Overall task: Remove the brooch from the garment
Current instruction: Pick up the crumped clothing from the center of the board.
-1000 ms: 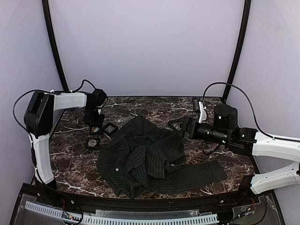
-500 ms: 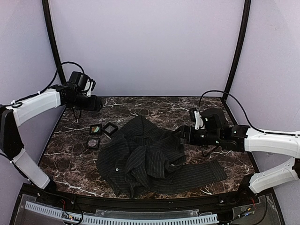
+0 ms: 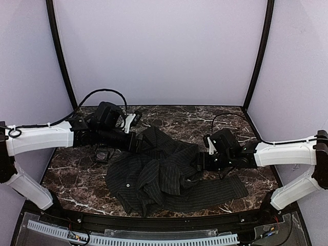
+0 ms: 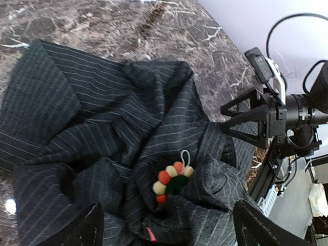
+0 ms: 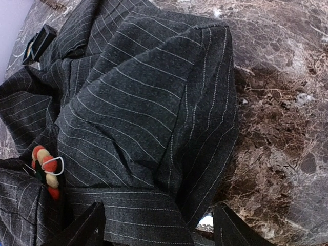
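The brooch (image 4: pixel 171 180) is a small cluster of orange, red and cream beads around a dark green centre with a white loop. It sits in a fold of the dark pinstriped garment (image 3: pixel 161 174). My left gripper (image 4: pixel 169 230) hovers open just short of it, one finger on either side of the fold. The right wrist view shows the brooch (image 5: pixel 46 171) at the far left. My right gripper (image 5: pixel 156 230) stands open over a garment (image 5: pixel 154 97) fold, to the right of the brooch. From above, the left gripper (image 3: pixel 137 142) is at the garment's left edge and the right gripper (image 3: pixel 197 163) at its right. The brooch does not show there.
The garment lies crumpled on a dark marble table (image 3: pixel 169 115) with purple walls behind. A small black box (image 3: pixel 101 152) shows partly under my left arm. In the left wrist view the right gripper (image 4: pixel 246 120) faces me across the garment (image 4: pixel 102 113).
My left arm swung from the back left corner over the garment's left edge, with its jaws opening wider. My right gripper moved down and left onto the garment, with its jaws narrowing slightly.
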Robot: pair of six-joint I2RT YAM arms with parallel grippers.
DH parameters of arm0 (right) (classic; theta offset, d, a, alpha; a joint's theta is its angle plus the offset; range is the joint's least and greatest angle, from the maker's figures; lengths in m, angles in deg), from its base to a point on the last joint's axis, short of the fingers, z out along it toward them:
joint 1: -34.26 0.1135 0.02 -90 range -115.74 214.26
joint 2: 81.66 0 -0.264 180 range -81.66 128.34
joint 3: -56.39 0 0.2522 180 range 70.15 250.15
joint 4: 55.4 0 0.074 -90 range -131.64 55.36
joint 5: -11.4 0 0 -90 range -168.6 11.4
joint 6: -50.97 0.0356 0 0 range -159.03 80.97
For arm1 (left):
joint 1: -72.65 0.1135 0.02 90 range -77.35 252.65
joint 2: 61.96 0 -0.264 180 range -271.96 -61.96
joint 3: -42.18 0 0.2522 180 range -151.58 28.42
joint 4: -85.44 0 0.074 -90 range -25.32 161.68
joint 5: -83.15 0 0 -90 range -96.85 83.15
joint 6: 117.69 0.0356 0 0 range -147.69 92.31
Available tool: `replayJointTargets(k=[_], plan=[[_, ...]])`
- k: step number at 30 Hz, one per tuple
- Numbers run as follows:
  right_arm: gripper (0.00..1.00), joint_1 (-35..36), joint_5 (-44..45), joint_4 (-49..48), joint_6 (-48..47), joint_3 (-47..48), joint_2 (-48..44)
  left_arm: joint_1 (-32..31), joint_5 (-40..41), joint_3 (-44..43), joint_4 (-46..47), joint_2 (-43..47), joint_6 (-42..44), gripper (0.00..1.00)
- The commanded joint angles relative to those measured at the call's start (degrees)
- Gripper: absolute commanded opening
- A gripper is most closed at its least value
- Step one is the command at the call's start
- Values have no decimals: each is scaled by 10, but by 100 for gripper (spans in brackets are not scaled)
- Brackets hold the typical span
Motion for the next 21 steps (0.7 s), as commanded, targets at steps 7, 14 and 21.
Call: replayJointTargets(k=[7,14,21], plan=[[55,-4,-47,-62,4,-30,29,-80,4,-11,0,-85,-41,88],[12,-4,-60,-76,10,-22,25,-101,10,-6,7,-95,-56,39],[0,-34,3,-39,-45,85,2,-98,88,-13,5,-20,-41,2]])
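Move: The clothing fold that the left hand wants lies about 5 cm back, 5 cm to its right and 7 cm below. The brooch sits in a hollow roughly 4 cm back, 13 cm right and 10 cm down of that hand, the white button some 8 cm back, 4 cm left and 15 cm down. For the right hand, its clothing fold is nearly between the fingers, about 1 cm back, 1 cm left, 2 cm lower; the brooch lies some 4 cm back and 5 cm left, 2 cm lower. Both grippers shut on the crumpled clothing and pinch a fold each, either side of the brooch. The left, wide open, first sweeps down about 7 cm, back 5 and right 5 onto the cloth, closes, then starts up by 1 cm; the right sinks 2 cm, easing slightly back and left while closing, then rises about 2 cm with a little forward. ##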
